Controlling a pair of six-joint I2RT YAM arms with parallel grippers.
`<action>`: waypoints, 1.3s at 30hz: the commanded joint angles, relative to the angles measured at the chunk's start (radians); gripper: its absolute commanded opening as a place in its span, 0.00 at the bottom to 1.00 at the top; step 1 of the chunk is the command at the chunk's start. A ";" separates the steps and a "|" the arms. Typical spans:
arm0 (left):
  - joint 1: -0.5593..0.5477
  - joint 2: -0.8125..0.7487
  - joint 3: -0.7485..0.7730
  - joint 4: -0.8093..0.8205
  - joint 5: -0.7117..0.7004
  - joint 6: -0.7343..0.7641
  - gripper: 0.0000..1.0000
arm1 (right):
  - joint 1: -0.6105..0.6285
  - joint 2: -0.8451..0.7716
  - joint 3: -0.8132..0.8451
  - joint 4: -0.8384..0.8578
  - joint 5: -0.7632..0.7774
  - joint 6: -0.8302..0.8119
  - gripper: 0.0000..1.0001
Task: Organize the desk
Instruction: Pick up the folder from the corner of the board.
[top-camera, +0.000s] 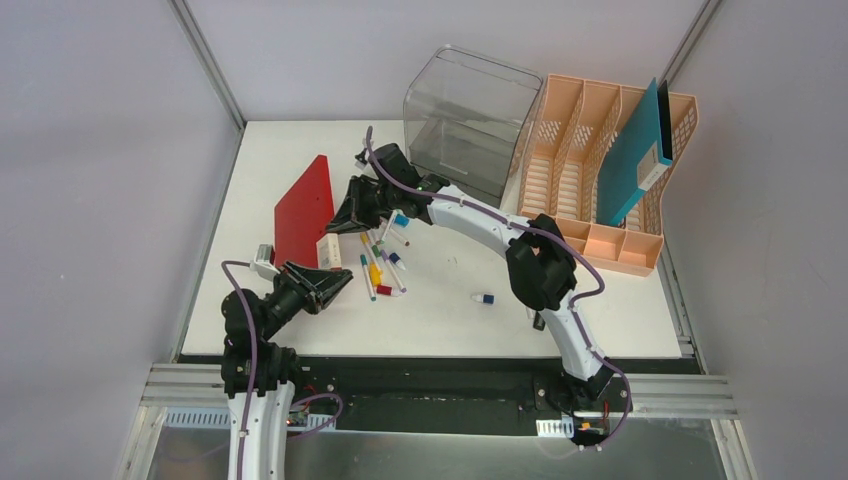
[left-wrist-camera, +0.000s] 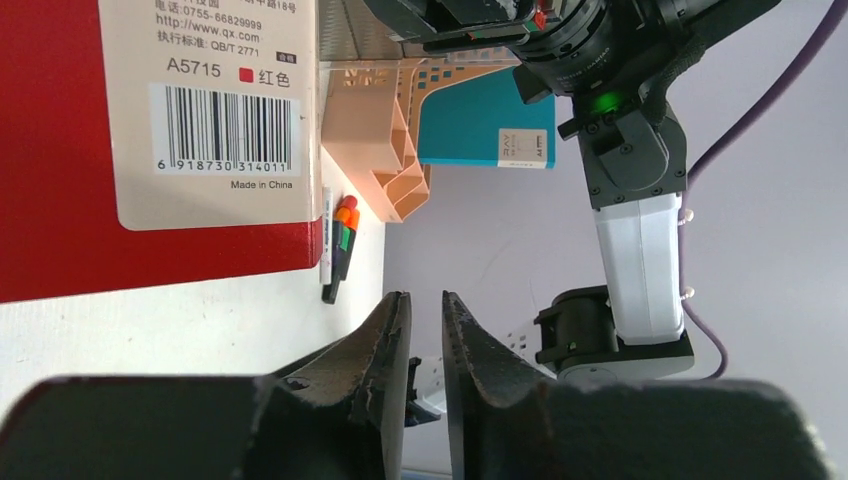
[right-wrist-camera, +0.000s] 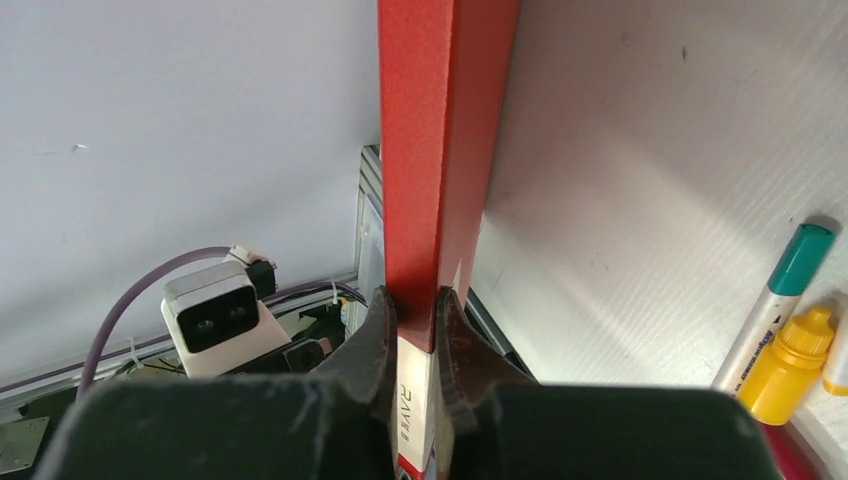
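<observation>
A red notebook (top-camera: 305, 210) stands on its edge at the left of the white desk (top-camera: 450, 320). My right gripper (top-camera: 345, 215) reaches in from the right and is shut on it. In the right wrist view the jaws (right-wrist-camera: 417, 300) pinch the red cover (right-wrist-camera: 435, 150) at its white label end. My left gripper (top-camera: 345, 282) is raised, just in front of the notebook. Its jaws (left-wrist-camera: 427, 300) stand a narrow gap apart with nothing between them. The notebook's barcode label (left-wrist-camera: 215, 110) fills the upper left of the left wrist view.
Several markers and a small yellow bottle (top-camera: 375, 265) lie scattered beside the notebook. A loose cap (top-camera: 484, 298) lies mid-desk. A clear plastic bin (top-camera: 470, 120) stands at the back. The peach file organizer (top-camera: 590, 170) at the back right holds a teal notebook (top-camera: 630, 155).
</observation>
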 joint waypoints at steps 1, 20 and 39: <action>0.003 -0.007 0.021 -0.001 0.036 0.054 0.22 | 0.005 -0.068 0.000 0.063 -0.015 -0.026 0.00; 0.003 0.135 0.546 -0.616 -0.341 0.946 0.83 | -0.010 -0.058 0.012 0.040 -0.011 -0.055 0.00; 0.003 0.421 0.569 -0.582 -0.343 1.003 0.90 | -0.008 -0.018 0.079 -0.011 -0.007 -0.100 0.00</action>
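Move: The red folder, tilted up on its left edge with the right gripper on its raised spine, has its middle about 8 cm ahead of the left hand, 8 cm to its left and roughly 9 cm lower. The marker pile lies some 7 cm ahead, 5 cm to the right and 17 cm below, with the yellow bottle about 3 cm ahead, 4 cm right and as low. From the right hand, the folder's middle is level fore and aft, about 7 cm left and 8 cm down. The left hand swings up about 9 cm and back about 4, clear of the folder's spine end, then comes left, down and forward again towards the folder's near edge, ending some 6 cm left of its start at nearly the old height. Meanwhile it rolls about 50 degrees, left side rising, so the fingers slant down and forward, and they open from nearly shut to almost fully wide, while the right hand stays put and keeps its pinch on the spine. ##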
